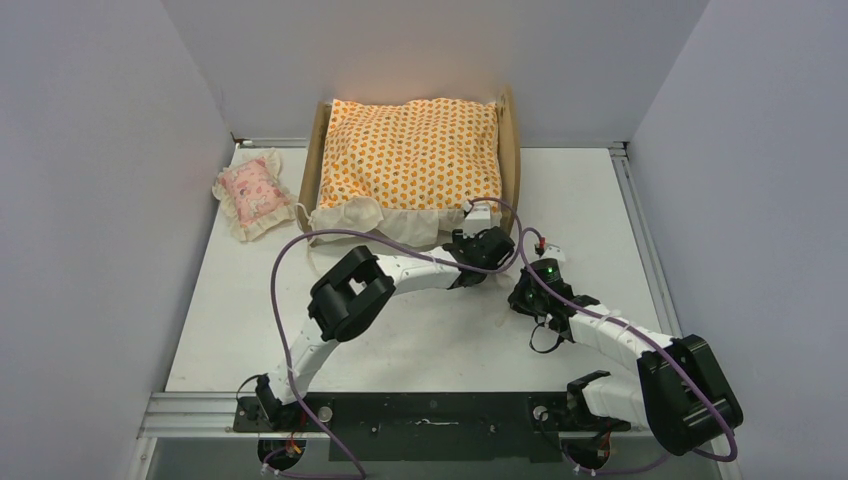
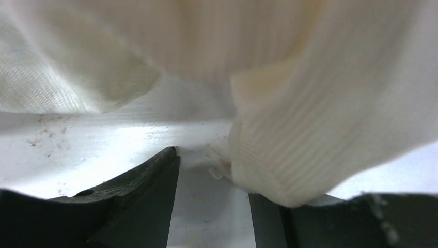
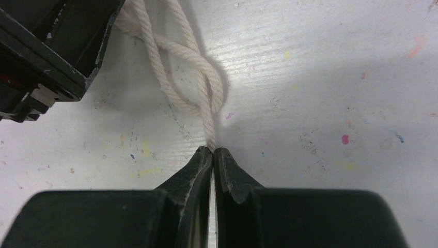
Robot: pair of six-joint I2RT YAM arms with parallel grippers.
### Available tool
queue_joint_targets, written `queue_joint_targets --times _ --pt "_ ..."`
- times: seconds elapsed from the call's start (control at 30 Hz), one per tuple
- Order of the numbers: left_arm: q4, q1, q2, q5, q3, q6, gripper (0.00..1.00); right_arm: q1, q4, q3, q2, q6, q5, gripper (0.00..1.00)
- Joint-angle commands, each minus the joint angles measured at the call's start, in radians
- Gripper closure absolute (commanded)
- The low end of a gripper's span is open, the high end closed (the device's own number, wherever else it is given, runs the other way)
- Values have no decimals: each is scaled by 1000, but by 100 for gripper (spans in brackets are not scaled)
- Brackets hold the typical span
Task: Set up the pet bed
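Observation:
The pet bed (image 1: 510, 150) stands at the back of the table, light wood sides showing on either side of the orange-patterned cushion (image 1: 415, 150) that lies in it. The cushion's cream ruffle (image 1: 380, 222) hangs over the front. My left gripper (image 1: 478, 222) is at the ruffle's front right corner. In the left wrist view the left gripper (image 2: 214, 175) is open, with the cream ruffle (image 2: 310, 129) draped over its right finger and nothing between the jaws. My right gripper (image 1: 520, 290) sits just in front of it, low over the table. The right gripper (image 3: 213, 150) is shut on a twisted white cord (image 3: 206, 98).
A small pink frilled pillow (image 1: 252, 193) lies on the table left of the bed. The left arm's black wrist body (image 3: 46, 46) is close to my right gripper. Grey walls close in the left and right sides.

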Motion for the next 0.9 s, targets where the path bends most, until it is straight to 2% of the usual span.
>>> queue_joint_targets --times 0.0,0.2,0.4,0.5,0.63,0.73,0.87 --pt "-208 -22 51 -48 20 -39 53 -10 24 -8 -10 -3 -24 95" --pt "-309 -37 90 -37 50 -41 65 -17 94 -12 -14 11 -48 95" --pt "-338 -38 96 -13 32 -61 100 -20 111 -20 2 15 -75 95" --pt "-290 -37 41 -4 -23 -67 100 -24 100 -22 0 10 -74 95" --pt "-196 -31 -97 -59 -88 -17 100 -29 60 -16 -18 2 -57 95" --pt "-99 -26 -190 -102 -101 111 100 -34 40 -18 -29 -1 -39 95" --pt "-18 -28 -254 -156 -44 271 100 -48 3 -8 -23 -5 -17 95"
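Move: The loose cord tail lies almost between the left hand's open fingers, about 1 cm back, 1 cm left and 1 cm below. The half-made cord knot is some 4 cm back and 3 cm right of that hand; the frill corner hangs about 2 cm ahead and 1 cm right. From the right hand, which already pinches the other cord end, the knot is about 3 cm ahead and 1 cm left, the tail about 6 cm ahead and 5 cm left. The left fingers shut fully and pinch the cord tail after easing a centimetre or so left and back and slightly down, then draw it away from the knot, mostly left with some back and a late lift, about 5 cm left in all. The right hand keeps its pinch on the other end near the table, shifting no more than a centimetre. ##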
